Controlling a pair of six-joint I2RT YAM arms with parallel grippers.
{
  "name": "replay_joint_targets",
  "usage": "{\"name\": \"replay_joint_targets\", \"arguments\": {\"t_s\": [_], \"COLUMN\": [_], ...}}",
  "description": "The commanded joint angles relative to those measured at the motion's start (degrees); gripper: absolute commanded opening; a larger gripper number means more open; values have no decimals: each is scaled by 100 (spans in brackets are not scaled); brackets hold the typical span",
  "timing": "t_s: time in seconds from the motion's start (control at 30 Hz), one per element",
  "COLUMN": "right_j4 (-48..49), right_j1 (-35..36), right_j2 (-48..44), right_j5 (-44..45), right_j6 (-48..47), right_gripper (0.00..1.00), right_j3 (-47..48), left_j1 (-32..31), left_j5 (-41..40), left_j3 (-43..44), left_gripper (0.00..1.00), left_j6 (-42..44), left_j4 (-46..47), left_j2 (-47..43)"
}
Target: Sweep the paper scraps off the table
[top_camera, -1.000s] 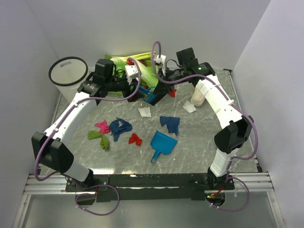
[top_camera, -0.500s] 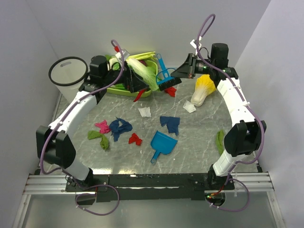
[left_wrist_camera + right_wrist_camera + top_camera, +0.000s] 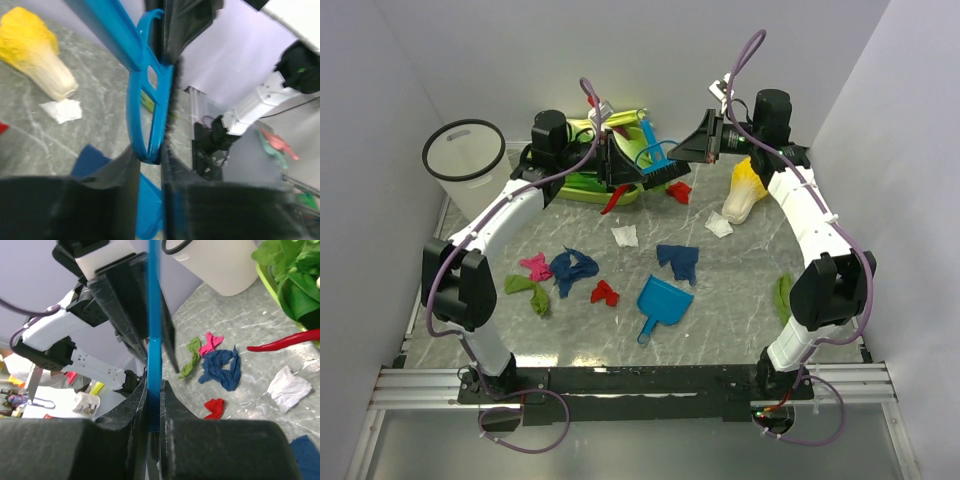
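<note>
A blue brush [image 3: 658, 168] with black bristles hangs above the back of the table [image 3: 740, 290], held from both sides. My right gripper [image 3: 688, 155] is shut on its flat blue body [image 3: 154, 360]; my right gripper [image 3: 154, 390] shows that blade pinched between its pads. My left gripper [image 3: 640, 172] is shut on the handle loop [image 3: 145, 115], the loop's end sitting in my left gripper [image 3: 150, 156]. Paper scraps lie on the table: dark blue [image 3: 573, 268], dark blue [image 3: 678, 260], red [image 3: 605, 292], pink [image 3: 535, 266], green [image 3: 530, 292], white [image 3: 625, 235].
A light-blue dustpan [image 3: 662, 303] lies in front of the middle. A white bin [image 3: 463, 152] stands back left. A lime tray [image 3: 582, 187] of vegetables sits under the left arm, with a red chili [image 3: 615, 203] beside it. A yellow cabbage [image 3: 745, 190] lies back right.
The right arm lifted the brush higher and swung right. The left gripper opened wide, moved right to the brush handle and closed on it.
</note>
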Motion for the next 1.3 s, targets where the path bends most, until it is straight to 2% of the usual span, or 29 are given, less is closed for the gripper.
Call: {"name": "replay_joint_targets", "arguments": {"t_s": [0.0, 0.07, 0.1, 0.13, 0.17, 0.2, 0.23, 0.27, 0.3, 0.33, 0.37, 0.4, 0.43, 0.53, 0.63, 0.77, 0.97, 1.27], "right_j4": [-225, -846, -1068, -1305, -1595, -1972, -2193, -2422, -3094, -3362, -3556, -3766, -3821, -3865, -3944, -4146, -3796, -3268], "right_j1": [66, -4, -118, -189, -285, -364, -461, -479, -488, -445, -392, -287, -25, 651, 1092, 1637, 1814, 1938], "right_j2": [-27, -1, -18, -53, -88, -202, -246, -273, -264, -282, -317, -500, -606, -1081, -1450, -1556, -1390, -854], "right_j5": [162, 311, 373, 469, 531, 636, 733, 725, 751, 821, 909, 1058, 1477, 1919, 2245, 2360, 2456, 2220], "right_j6": [-235, -639, -1180, -1516, -2259, -2606, -2949, -3779, -4240, -4671, -5388, -5718, -5999, -6958, -7723, -8233, -7997, -7330], "right_gripper": [33, 53, 61, 62, 62, 63, 64, 66, 68, 69, 73, 74, 74, 74, 73, 72, 71, 68], "right_j3": [104, 462, 604, 753, 1025, 1123, 1229, 1525, 1720, 1887, 1993, 1951, 1750, 1084, 537, 70, -168, -45], "left_j1": [-50, -24, 29, 55, 82, 108, 108, 108, 65, 21, -32, -163, -225, -366, -427, -524, -638, -797], "left_j5": [429, 298, 271, 218, 165, -79, -255, -431, -885, -1160, -1528, -2149, -2512, -3428, -3719, -3641, -3334, -3465], "left_j3": [431, 510, 554, 633, 895, 1080, 1274, 1597, 1757, 2003, 2083, 2119, 1989, 1209, 636, 634, 424, -16], "left_gripper": [1, 1, 1, 1, 1, 1, 1, 1, 1, 1, 1, 1, 1, 1, 1, 1, 1, 1], "left_j6": [194, 649, 870, 1159, 2084, 2677, 3466, 4805, 5445, 6617, 7133, 7582, 8205, 8789, 9001, 8914, 8738, 8562], "left_j4": [123, -219, -734, -1235, -1771, -3151, -3818, -4433, -5701, -6184, -6684, -7290, -7444, -7201, -6849, -6961, -6726, -6356], "left_j2": [41, -12, -56, -74, -74, -48, -21, 5, 92, 137, 207, 216, 190, -231, -697, -795, -1022, -1278]}}
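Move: Between the two raised grippers hangs the blue brush, its middle about 4 cm right and 2 cm ahead of the left hand, which has its still-open fingers around it, and 3 cm left and 1 cm ahead of the right hand holding it. On the table some 33 cm below the left hand lie a white scrap 4 cm left and 2 cm ahead, the blue scrap 9 cm right and 4 cm back, and the dustpan 5 cm right and 14 cm back. Closing on the brush, the left hand pinches it; the right then opens wide, lets go and backs off rightward about 5 cm before swinging back, down and left. Clear of it, the left carries the brush down some 12 cm, left and a little back towards the white scrap, tipping its fingers downward; the right's fingers dip too, both wrists rolling. ##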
